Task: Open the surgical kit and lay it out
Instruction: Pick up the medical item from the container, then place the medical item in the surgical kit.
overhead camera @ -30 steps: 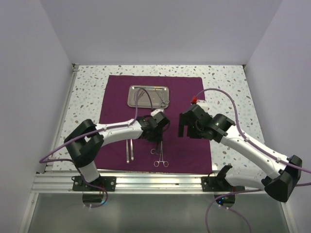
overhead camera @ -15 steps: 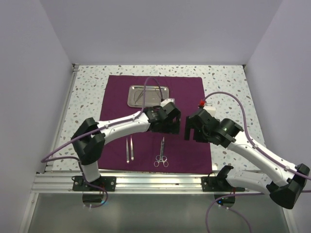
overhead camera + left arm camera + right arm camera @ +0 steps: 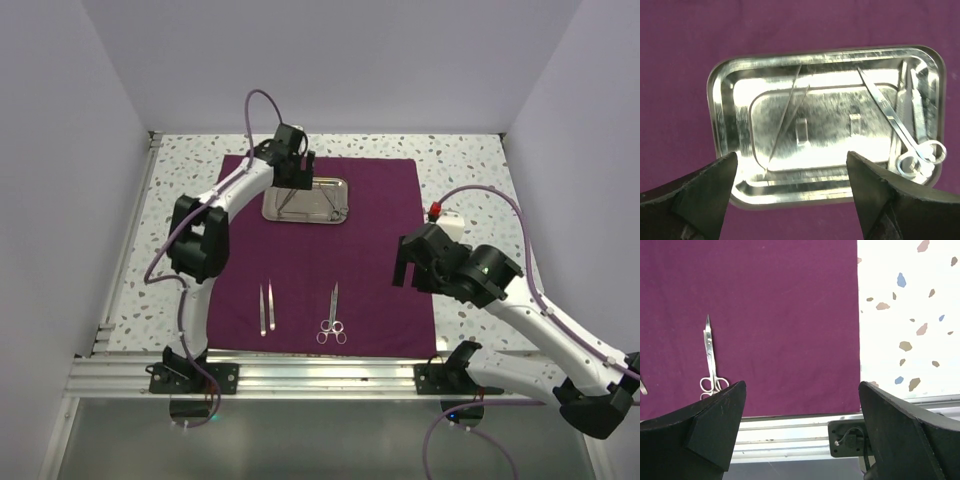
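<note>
The purple cloth [image 3: 380,210] of the surgical kit lies spread flat on the table. Its steel tray [image 3: 343,203] sits at the cloth's far middle. Tweezers [image 3: 786,122], a ring-handled instrument [image 3: 888,115] and other slim tools [image 3: 916,107] lie inside it. Another pair of tweezers [image 3: 267,307] and scissors [image 3: 332,314] lie side by side near the cloth's front edge. My left gripper [image 3: 791,159] hangs open over the tray, holding nothing. My right gripper [image 3: 802,386] is open and empty above the cloth's front right corner [image 3: 840,390].
The speckled tabletop [image 3: 470,170] borders the cloth at the left, back and right. An aluminium rail [image 3: 320,375] runs along the front edge, with the arm mounts [image 3: 850,437] bolted to it. White walls close in the left, back and right.
My left gripper opened, left the scissors on the cloth near the front, and swung far back over the tray. The right arm drew back to the right.
</note>
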You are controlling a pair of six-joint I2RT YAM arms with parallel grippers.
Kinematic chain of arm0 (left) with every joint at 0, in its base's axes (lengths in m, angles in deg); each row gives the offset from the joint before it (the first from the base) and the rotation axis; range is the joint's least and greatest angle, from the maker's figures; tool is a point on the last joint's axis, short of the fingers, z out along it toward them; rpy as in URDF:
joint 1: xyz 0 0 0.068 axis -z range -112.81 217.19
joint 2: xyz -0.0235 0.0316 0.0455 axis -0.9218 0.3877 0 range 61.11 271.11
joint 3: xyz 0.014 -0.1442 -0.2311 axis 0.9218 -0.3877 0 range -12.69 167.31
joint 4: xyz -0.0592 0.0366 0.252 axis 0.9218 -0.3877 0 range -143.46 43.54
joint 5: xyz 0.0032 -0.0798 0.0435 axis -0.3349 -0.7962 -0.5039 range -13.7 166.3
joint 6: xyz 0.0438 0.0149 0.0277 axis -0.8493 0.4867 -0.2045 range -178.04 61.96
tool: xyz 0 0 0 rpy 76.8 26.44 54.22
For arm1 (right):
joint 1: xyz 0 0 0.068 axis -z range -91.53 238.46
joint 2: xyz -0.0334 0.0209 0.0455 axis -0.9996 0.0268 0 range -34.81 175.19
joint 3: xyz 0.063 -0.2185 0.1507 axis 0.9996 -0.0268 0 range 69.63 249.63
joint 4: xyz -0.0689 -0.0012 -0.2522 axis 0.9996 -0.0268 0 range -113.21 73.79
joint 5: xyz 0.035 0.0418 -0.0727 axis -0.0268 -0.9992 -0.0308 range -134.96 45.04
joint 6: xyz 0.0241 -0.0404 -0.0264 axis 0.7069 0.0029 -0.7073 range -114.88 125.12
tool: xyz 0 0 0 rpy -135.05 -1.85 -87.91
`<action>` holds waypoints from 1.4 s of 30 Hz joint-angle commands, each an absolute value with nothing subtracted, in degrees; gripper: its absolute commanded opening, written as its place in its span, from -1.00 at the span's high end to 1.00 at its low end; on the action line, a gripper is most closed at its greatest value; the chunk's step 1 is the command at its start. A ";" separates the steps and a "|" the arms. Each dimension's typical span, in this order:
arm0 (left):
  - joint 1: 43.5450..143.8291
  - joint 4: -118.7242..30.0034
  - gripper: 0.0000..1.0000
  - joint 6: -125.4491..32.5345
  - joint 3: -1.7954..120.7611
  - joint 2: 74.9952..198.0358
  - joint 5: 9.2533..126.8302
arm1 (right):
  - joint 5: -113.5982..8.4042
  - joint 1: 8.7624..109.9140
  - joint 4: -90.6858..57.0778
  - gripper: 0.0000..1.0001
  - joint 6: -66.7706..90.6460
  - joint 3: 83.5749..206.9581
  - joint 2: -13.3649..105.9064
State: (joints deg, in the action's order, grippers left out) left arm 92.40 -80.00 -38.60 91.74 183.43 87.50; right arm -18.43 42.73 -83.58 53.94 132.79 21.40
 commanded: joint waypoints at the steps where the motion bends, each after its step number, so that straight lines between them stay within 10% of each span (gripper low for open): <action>1: 91.89 -79.59 -0.86 -47.75 100.32 189.59 81.68 | -15.51 42.85 -87.05 -0.97 55.75 135.11 21.44; 13: 90.30 -81.18 -0.63 -47.14 104.48 199.89 83.95 | -13.76 42.94 -89.68 -0.97 57.77 135.29 20.92; 19: 89.95 -81.27 0.55 -46.87 101.05 199.27 83.25 | -13.58 42.94 -87.41 -0.97 57.33 134.50 21.78; 23: 89.69 -83.02 1.00 -46.70 100.78 199.19 83.42 | -13.84 43.29 -84.24 -0.97 54.18 135.72 24.50; 32: 89.68 -86.89 1.00 -43.36 93.42 180.95 81.14 | -19.11 48.28 -69.49 -0.97 41.09 144.05 37.42; 42: 94.25 -86.28 1.00 -35.37 55.45 149.90 82.28 | -27.37 53.92 -57.78 -0.97 28.33 170.42 70.02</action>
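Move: The thin medical item slanting across the left part of the tray lies about 4 cm ahead of the left hand, sideways level with it and some 8 cm below. The tray's middle is about 4 cm to the right of the item, the scissors in the tray roughly 11 cm to its right. Two slim instruments laid on the cloth lie some 28 cm back and 6 cm left of the hand. From the right hand the item is about 35 cm ahead, 30 cm left, 18 cm down. Down about 7 cm and a little forward into the tray goes the open left hand, then it stays there while its fingers shut on the thin medical item. Keeping that pinch, it draws back some 18 cm while rising and easing left, over the tray's near edge. Late on, the open right hand sweeps forward about 20 cm and left towards the tray. ##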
